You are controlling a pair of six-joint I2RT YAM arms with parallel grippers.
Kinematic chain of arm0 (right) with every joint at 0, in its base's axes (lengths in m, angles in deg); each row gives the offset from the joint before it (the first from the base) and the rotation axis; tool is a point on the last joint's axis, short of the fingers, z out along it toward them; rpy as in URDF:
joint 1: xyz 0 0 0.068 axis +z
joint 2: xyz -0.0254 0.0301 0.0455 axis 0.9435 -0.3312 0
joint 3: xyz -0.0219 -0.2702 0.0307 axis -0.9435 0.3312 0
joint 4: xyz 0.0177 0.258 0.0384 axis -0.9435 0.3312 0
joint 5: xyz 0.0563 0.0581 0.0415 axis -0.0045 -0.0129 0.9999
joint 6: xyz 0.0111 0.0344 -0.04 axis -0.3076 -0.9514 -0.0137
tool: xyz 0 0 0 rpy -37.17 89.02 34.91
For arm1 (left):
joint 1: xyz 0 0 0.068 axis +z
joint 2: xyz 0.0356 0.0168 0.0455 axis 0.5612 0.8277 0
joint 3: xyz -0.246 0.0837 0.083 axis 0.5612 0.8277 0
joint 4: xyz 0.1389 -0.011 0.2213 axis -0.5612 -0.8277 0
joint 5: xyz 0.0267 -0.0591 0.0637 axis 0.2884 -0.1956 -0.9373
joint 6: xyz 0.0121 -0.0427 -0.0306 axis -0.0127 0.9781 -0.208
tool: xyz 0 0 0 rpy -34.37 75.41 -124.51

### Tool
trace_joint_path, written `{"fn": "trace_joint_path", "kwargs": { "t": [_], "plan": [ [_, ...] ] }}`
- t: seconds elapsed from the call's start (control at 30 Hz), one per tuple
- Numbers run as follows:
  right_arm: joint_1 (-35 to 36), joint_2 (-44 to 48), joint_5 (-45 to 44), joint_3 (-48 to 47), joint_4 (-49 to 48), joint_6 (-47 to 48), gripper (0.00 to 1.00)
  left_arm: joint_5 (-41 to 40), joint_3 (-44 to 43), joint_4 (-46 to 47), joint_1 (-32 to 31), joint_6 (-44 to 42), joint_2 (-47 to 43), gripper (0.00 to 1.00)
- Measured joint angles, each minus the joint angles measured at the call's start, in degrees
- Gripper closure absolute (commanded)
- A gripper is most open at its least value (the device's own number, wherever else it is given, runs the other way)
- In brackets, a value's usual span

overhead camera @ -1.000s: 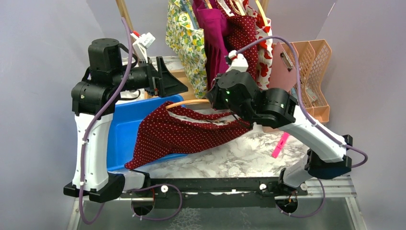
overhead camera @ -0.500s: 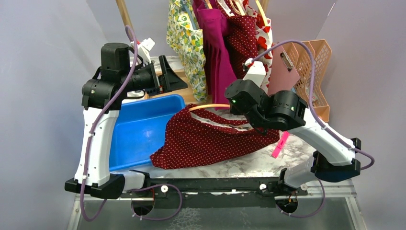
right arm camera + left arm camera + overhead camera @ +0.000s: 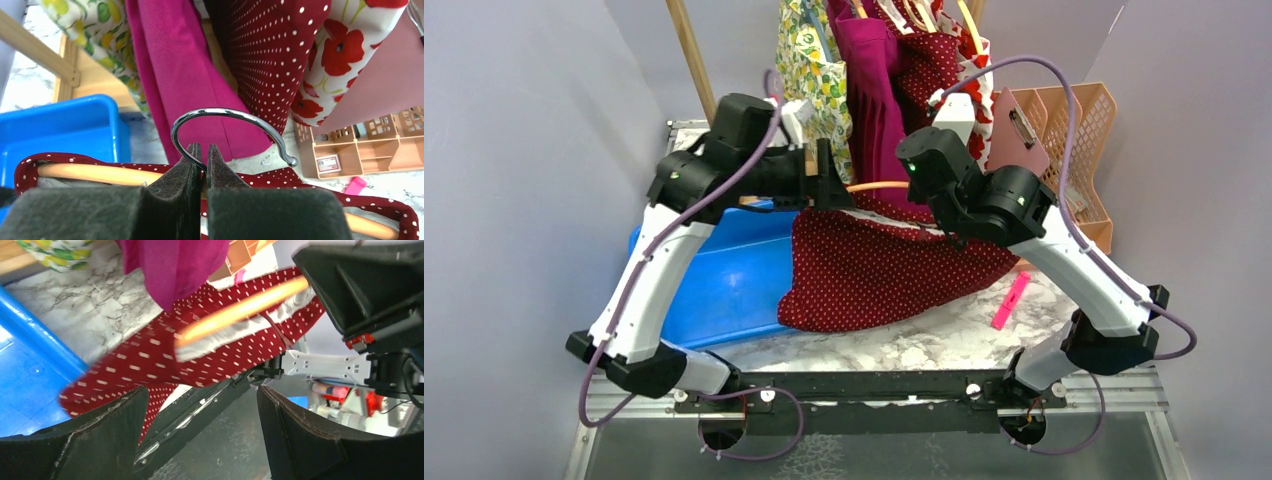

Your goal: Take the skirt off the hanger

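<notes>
A dark red skirt (image 3: 884, 270) with white dots hangs from a wooden hanger (image 3: 879, 186) held above the marble table. My right gripper (image 3: 201, 155) is shut on the stem of the hanger's metal hook (image 3: 225, 114); the wooden bar (image 3: 95, 173) and the skirt's waistband (image 3: 280, 177) run just below its fingers. My left gripper (image 3: 829, 185) stands open at the hanger's left end, nothing between its fingers. In the left wrist view the hanger (image 3: 240, 310) and skirt (image 3: 150, 360) lie beyond the open gripper (image 3: 202, 425), apart from it.
A blue bin (image 3: 714, 280) sits on the left under the left arm. A rack of hung clothes (image 3: 874, 70) stands close behind the hanger, with a wooden pole (image 3: 692, 60) to its left. An orange tray rack (image 3: 1084, 140) and a pink marker (image 3: 1010, 300) are on the right.
The right arm has carried the hanger and skirt to the right, off the bin. The left arm has swung right to the hanger's left end, jaws still open.
</notes>
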Motion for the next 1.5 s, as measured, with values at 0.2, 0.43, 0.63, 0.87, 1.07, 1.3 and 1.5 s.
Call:
{"fn": "trace_joint_path", "kwargs": {
  "t": [0.2, 0.43, 0.63, 0.87, 1.07, 1.3, 1.5],
  "plan": [
    [-2.5, -2.2, 0.8, 0.3, -3.2, 4.3, 0.99, -12.2, -3.4, -1.2, -5.9, -0.8, 3.7, 0.29],
    [-2.4, -2.1, 1.8, 1.7, -5.3, 6.9, 0.99, -17.3, -1.5, -0.4, -5.5, -1.4, 3.8, 0.47],
    [-2.4, -2.0, 2.3, 2.7, -6.6, 7.3, 0.99, -18.1, -0.9, 0.1, -5.6, -2.6, 4.8, 0.53],
    [-2.4, -1.6, 2.5, 3.6, -7.2, 7.7, 0.99, -18.9, 0.0, 0.1, -6.1, -4.0, 6.1, 0.64],
    [-2.4, -1.0, 3.4, 4.5, -7.3, 8.0, 0.99, -20.6, 0.8, 0.2, -6.6, -4.7, 7.0, 0.87],
    [-2.4, 1.1, 3.7, 6.0, -7.3, 6.8, 0.99, -23.0, 0.8, 0.0, -6.7, -5.6, 7.2, 1.00],
    [-2.4, 5.0, 3.6, 11.0, -8.2, 4.6, 0.99, -23.9, 0.7, -0.4, -6.8, -5.6, 7.2, 1.00]
  ]
}}
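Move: The red polka-dot skirt's left waistband end, over the end of the hanger, lies about 4 cm ahead of the open left gripper, 1 cm left and 5 cm below. The right gripper, holding the hanger by the hook's base, is roughly 13 cm to the right and 4 cm ahead of the left one; from that right gripper the waistband end is some 14 cm left, level fore and aft, 2 cm below. The blue tray lies about 25 cm left of the left gripper, 2 cm ahead and 35 cm below. Lower the left gripper about 6 cm while reaching some 5 cm forward to the skirt's left waistband end, tilting its fingers some 20 degrees more steeply down, and close them from wide open until they pinch the cloth beside the hanger's end. With the right gripper keep hold of the hanger, easing about 2 cm forward and down, then drawing back. ##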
